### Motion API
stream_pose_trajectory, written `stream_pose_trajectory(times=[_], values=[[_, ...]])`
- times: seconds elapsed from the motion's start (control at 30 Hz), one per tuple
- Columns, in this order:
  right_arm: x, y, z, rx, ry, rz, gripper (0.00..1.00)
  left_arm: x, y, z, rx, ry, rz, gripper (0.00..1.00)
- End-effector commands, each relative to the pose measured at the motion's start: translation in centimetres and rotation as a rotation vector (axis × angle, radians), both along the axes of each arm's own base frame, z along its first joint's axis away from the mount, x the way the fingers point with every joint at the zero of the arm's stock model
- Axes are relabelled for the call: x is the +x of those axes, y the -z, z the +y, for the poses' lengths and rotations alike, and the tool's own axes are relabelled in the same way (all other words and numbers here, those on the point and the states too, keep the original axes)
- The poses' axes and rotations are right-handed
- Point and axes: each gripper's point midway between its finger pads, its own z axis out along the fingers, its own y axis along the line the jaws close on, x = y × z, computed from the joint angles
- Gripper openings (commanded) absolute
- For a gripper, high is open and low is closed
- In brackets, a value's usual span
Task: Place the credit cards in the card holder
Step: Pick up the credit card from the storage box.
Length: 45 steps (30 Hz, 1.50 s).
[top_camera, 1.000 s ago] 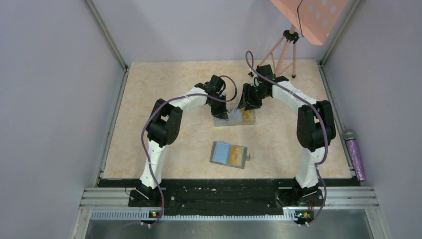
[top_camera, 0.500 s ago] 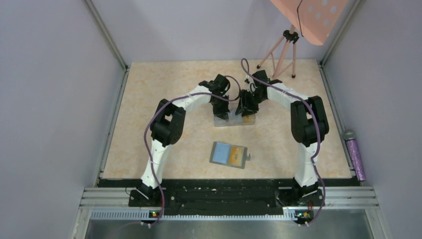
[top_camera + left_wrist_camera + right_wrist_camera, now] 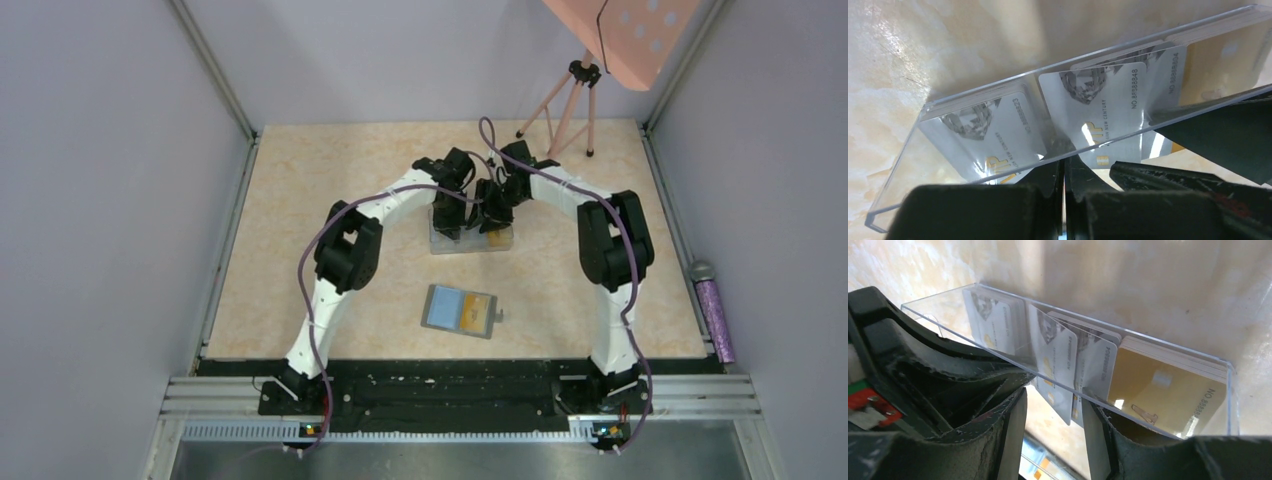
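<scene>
The card holder point(image 3: 445, 307) lies open near the table's front edge, light blue inside, with an orange card point(image 3: 478, 307) in its right half. Further back stands a clear plastic box point(image 3: 470, 243) holding credit cards: grey ones point(image 3: 1098, 112) upright in the left and middle compartments, gold ones point(image 3: 1163, 385) at one end. My left gripper point(image 3: 1064, 167) is shut, its tips against the box's near wall with nothing between them. My right gripper point(image 3: 1055, 415) is open, its fingers either side of the two grey cards point(image 3: 1053, 365) standing above the rim. A strip of the card holder point(image 3: 1035, 460) shows below them.
A pink tripod point(image 3: 565, 100) stands at the back right under a pink perforated panel point(image 3: 620, 35). A purple glittery bottle point(image 3: 714, 315) lies outside the right rail. Both arms crowd together over the box; grey walls enclose the table.
My left gripper has stayed shut and turned a little in place. The right gripper has shifted left over the box, still open. The card holder has not moved.
</scene>
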Motion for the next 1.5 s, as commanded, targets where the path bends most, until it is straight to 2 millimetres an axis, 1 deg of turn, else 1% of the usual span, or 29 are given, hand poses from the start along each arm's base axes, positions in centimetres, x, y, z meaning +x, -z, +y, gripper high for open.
stream_pose_trajectory(times=[0.0, 0.07, 0.13, 0.23, 0.33, 0.47, 0.5, 0.67, 0.73, 0.77, 0.83, 0.93, 0.97, 1.0, 1.03, 1.13, 1.23, 1.3, 1.37, 1.43, 1.47], values=[[0.9, 1.5, 0.5, -0.043, 0.003, -0.013, 0.45, -0.3, 2.4, 2.0, 0.168, 0.033, 0.004, 0.00], [0.6, 2.0, 0.6, -0.049, -0.002, -0.001, 0.45, -0.2, 2.7, 2.3, 0.206, 0.037, -0.006, 0.00], [0.5, 2.3, 0.6, -0.051, -0.002, 0.009, 0.44, -0.4, 3.1, 2.1, 0.217, 0.048, 0.004, 0.00], [0.2, 2.6, 0.7, -0.040, -0.004, 0.020, 0.39, -0.7, 3.4, 1.9, 0.217, 0.055, 0.015, 0.00], [0.1, 2.5, 1.3, -0.004, -0.006, 0.024, 0.25, -0.7, 3.4, 1.7, 0.206, 0.058, 0.018, 0.00], [0.0, 2.2, 2.0, 0.042, -0.012, 0.031, 0.04, -0.6, 3.1, 1.5, 0.192, 0.053, 0.006, 0.00], [0.0, 2.1, 2.0, 0.046, -0.014, 0.030, 0.01, -0.7, 2.9, 1.2, 0.175, 0.057, 0.009, 0.00], [0.0, 1.2, 2.2, 0.066, -0.023, 0.006, 0.00, -0.5, 2.1, 0.5, 0.130, 0.056, -0.005, 0.00], [0.2, 0.3, 2.2, 0.073, -0.026, -0.016, 0.00, -0.2, 1.1, 0.4, 0.112, 0.054, -0.026, 0.00], [0.3, -0.1, 2.2, 0.076, -0.025, -0.026, 0.00, 0.0, 0.4, 0.3, 0.104, 0.050, -0.042, 0.02], [0.4, -1.4, 2.1, 0.083, -0.025, -0.054, 0.00, 0.5, -1.3, 0.1, 0.076, 0.044, -0.092, 0.11], [0.6, -3.3, 2.0, 0.098, -0.020, -0.091, 0.00, 1.1, -4.6, 0.0, 0.035, 0.021, -0.173, 0.23], [0.6, -3.8, 1.9, 0.103, -0.017, -0.101, 0.00, 1.6, -6.1, 0.4, 0.037, 0.003, -0.220, 0.26], [0.7, -4.4, 1.8, 0.108, -0.013, -0.111, 0.00, 1.7, -6.7, 0.5, 0.034, -0.006, -0.239, 0.28], [0.7, -4.9, 1.8, 0.114, -0.011, -0.120, 0.00, 1.8, -8.3, 0.7, 0.016, -0.017, -0.273, 0.31], [0.7, -6.1, 1.7, 0.128, -0.009, -0.140, 0.00, 1.9, -10.7, 1.5, -0.008, -0.071, -0.328, 0.35], [0.5, -6.9, 1.6, 0.134, -0.007, -0.151, 0.00, 1.8, -12.3, 2.6, -0.038, -0.117, -0.357, 0.39], [0.4, -7.1, 1.5, 0.135, -0.006, -0.153, 0.00, 1.6, -12.8, 3.3, -0.067, -0.145, -0.361, 0.40], [0.3, -7.3, 1.3, 0.133, -0.004, -0.156, 0.00, 1.5, -13.0, 3.8, -0.109, -0.168, -0.354, 0.41], [0.2, -7.4, 1.2, 0.129, -0.002, -0.161, 0.00, 1.3, -12.5, 4.7, -0.126, -0.193, -0.334, 0.41], [0.1, -7.6, 1.0, 0.130, -0.001, -0.163, 0.00, 0.9, -12.6, 4.7, -0.149, -0.190, -0.317, 0.41]])
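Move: The tilted white credit card in the storage box lies between the right hand's open fingers, its middle about 3 cm ahead, 1 cm left and 2 cm below; from the left hand it is some 3 cm ahead and 3 cm right, about level. From the right hand, the gold cards sit about 3 cm ahead and 5 cm right, and the left card stack 3 cm ahead and 8 cm left, both some 3 cm lower. The card holder is roughly 18 cm back, 4 cm left. Right fingers pinch the white card, left fingers release it and rise some 12 cm, right hand lifts 5 cm. ##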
